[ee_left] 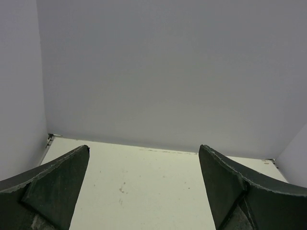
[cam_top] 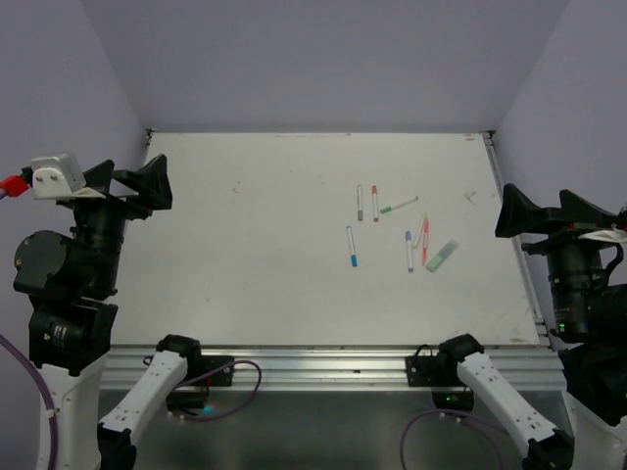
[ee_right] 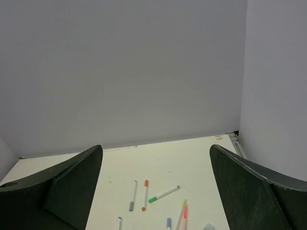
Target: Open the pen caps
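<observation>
Several capped pens lie in a loose cluster right of the table's middle. Their pen caps show as short coloured ends: grey, orange, green, blue and purple. A mint green marker lies at the cluster's right. The right wrist view looks down on the grey cap, orange cap and green cap. My left gripper hangs open and empty at the table's far left. My right gripper is open and empty at the right edge, well apart from the pens.
The white table is walled on three sides by pale grey panels. A metal rail runs along the near edge with both arm bases and cables on it. Faint scuff marks dot the left half.
</observation>
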Controlling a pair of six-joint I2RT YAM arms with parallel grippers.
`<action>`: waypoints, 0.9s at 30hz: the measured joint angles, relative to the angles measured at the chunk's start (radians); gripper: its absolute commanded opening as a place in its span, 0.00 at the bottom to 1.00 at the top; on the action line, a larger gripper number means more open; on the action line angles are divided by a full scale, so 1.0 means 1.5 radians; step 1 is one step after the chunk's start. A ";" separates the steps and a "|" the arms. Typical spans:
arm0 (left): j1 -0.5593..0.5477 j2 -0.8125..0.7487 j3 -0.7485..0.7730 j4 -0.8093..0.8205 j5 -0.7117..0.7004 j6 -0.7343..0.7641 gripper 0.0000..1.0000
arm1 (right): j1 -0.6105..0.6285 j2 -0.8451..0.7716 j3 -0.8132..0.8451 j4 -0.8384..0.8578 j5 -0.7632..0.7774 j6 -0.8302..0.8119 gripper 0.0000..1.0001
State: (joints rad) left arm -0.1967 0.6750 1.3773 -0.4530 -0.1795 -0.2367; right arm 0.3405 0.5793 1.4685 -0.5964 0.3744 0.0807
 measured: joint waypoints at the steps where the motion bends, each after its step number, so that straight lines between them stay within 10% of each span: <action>1: 0.000 0.002 0.000 -0.002 0.001 -0.004 1.00 | 0.000 0.000 -0.004 0.000 0.001 0.005 0.99; 13: 0.000 0.054 -0.034 -0.038 0.038 -0.037 1.00 | 0.000 0.050 -0.075 -0.029 -0.018 0.114 0.98; 27: 0.000 0.106 -0.141 -0.080 0.072 -0.076 1.00 | 0.002 0.375 -0.150 -0.163 -0.155 0.221 0.96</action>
State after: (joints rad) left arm -0.1967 0.8341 1.1664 -0.5732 -0.0715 -0.3508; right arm 0.3435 1.1419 1.2434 -0.8413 0.1417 0.4126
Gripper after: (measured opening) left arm 0.997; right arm 0.981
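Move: The light-blue pen lies about 19 cm ahead of the right hand, 16 cm to its left and some 52 cm below. On the same table level, the grey pen is about 30 cm ahead and 14 cm left of that hand, the orange pen 30 cm ahead and 10 cm left, and the dark-blue pen 17 cm ahead and 3 cm left. From the left hand, the light-blue pen is roughly 13 cm ahead, 30 cm to the right and 52 cm below. Towards the light-blue pen, still well above the table and touching nothing, the right hand swoops down about 27 cm, forward 13 cm and left 10 cm, gaining speed and tipping its fingers down nearly 60 degrees. The left hand sinks about 16 cm, going forward 7 cm and slightly right, and tips down under 30 degrees. Both grippers stay wide open. ##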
